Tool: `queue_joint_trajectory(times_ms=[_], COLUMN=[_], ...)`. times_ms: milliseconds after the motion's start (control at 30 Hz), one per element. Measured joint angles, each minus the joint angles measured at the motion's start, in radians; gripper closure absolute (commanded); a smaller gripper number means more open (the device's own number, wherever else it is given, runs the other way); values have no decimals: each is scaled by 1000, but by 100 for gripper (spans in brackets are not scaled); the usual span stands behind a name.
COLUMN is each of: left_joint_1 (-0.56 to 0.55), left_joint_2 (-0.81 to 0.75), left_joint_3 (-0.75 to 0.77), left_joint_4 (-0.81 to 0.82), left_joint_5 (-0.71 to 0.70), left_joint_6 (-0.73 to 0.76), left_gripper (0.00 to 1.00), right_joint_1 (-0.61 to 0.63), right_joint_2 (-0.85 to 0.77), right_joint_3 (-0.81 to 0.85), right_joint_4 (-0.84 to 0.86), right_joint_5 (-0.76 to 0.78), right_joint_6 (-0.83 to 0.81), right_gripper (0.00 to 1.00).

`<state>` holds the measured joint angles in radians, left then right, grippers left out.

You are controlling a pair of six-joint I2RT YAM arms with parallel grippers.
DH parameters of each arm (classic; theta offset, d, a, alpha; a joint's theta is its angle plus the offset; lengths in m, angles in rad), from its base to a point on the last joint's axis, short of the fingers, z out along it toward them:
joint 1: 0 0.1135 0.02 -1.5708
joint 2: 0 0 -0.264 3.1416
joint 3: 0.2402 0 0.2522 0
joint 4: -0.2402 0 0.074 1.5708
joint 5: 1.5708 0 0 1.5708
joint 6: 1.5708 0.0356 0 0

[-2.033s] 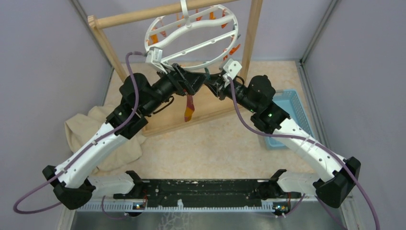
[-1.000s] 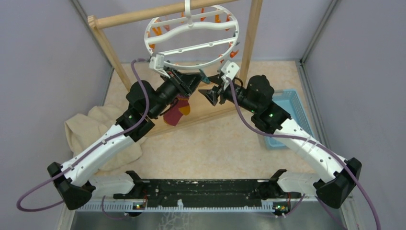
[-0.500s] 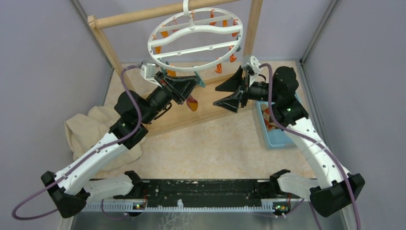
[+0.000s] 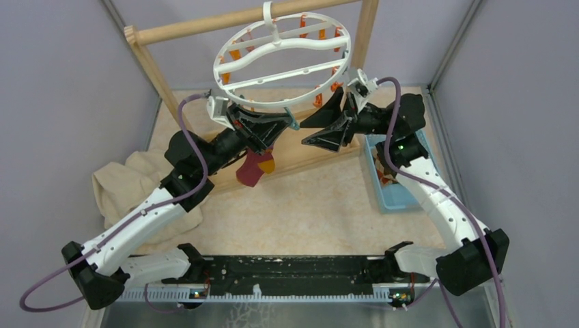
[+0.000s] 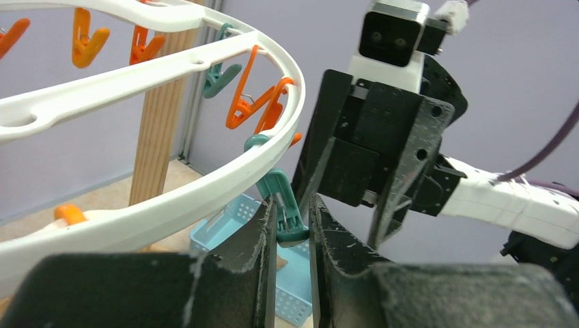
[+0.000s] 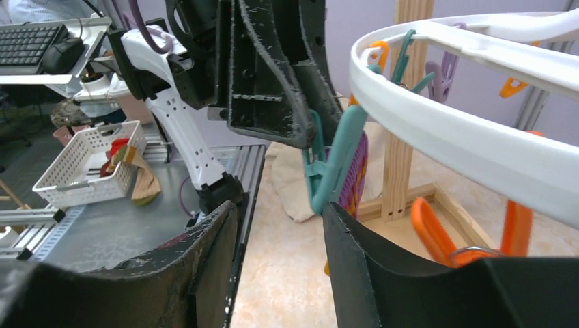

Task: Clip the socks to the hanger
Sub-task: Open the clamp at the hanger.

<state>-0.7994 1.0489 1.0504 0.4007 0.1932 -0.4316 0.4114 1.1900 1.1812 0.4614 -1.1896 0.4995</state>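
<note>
The white ring hanger (image 4: 283, 58) hangs from the wooden rod, with orange clips round its rim. My left gripper (image 4: 278, 127) (image 5: 292, 220) is shut on a teal clip (image 5: 283, 205) under the ring's near rim (image 5: 171, 198). The maroon sock (image 4: 252, 167) (image 6: 356, 179) dangles to the left of that clip, behind the left gripper; whether the clip pinches it I cannot tell. My right gripper (image 4: 326, 127) (image 6: 280, 213) stands open and empty just right of the clip (image 6: 336, 167), facing the left gripper. The brown sock (image 4: 387, 179) lies in the blue basket.
The wooden frame stand (image 4: 160, 75) carries the hanger; its right post (image 4: 365, 34) is close behind my right gripper. A beige cloth (image 4: 126, 181) lies at the left. The blue basket (image 4: 410, 195) sits at the right wall.
My right gripper drew back to the right from the left gripper, opened, then came up beside the ring. The hanger swung, and the maroon sock now hangs lower under the left gripper.
</note>
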Motion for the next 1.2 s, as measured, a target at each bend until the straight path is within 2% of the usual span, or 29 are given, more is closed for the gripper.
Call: queue_joint_trajectory(times_ms=[267, 833, 933, 1000, 1067, 1133, 1200], left_joint_1=[4, 5, 5, 5, 7, 8, 8], left_joint_2=[6, 16, 16, 16, 15, 14, 12], left_joint_3=[0, -4, -4, -5, -7, -10, -16], left_joint_4=[19, 47, 48, 48, 49, 51, 52], left_joint_5=[72, 121, 122, 123, 122, 120, 110], left_joint_6=[0, 0, 0, 2, 3, 7, 8], left_gripper=[100, 100, 100, 100, 98, 94, 82], right_joint_1=[0, 24, 31, 35, 37, 37, 37], right_joint_2=[55, 72, 74, 74, 73, 74, 74], right_joint_3=[0, 20, 20, 20, 20, 20, 20], right_joint_4=[51, 77, 69, 60, 48, 34, 19], right_joint_5=[9, 18, 19, 20, 21, 27, 35], right_joint_6=[34, 46, 38, 28, 21, 18, 16], right_gripper=[52, 58, 71, 88, 100, 100, 100])
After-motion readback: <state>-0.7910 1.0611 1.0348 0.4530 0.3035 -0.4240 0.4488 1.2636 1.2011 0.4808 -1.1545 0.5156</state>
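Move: The teal clamp hanging from the hanger's near rim lies some 3 cm to the right hand's left and 2 cm ahead, about level with it. The left hand already holds this clamp, its middle about 1 cm to the right of and 1 cm above that hand's point. From the right hand, an orange clamp hangs roughly 7 cm ahead and 1 cm to the right, about level; the red sock hangs about 11 cm to the left, 1 cm ahead and 11 cm lower. Leftward and a little forward the right hand eases in, about 2 cm in all and sinking slightly at the end, its half-open fingers coming around the teal clamp's lower end; they then shut quickly and pinch it. Meanwhile the left hand keeps its grip on the clamp, drawing back and right by 1 to 2 cm and turning roughly 5 degrees clockwise. ##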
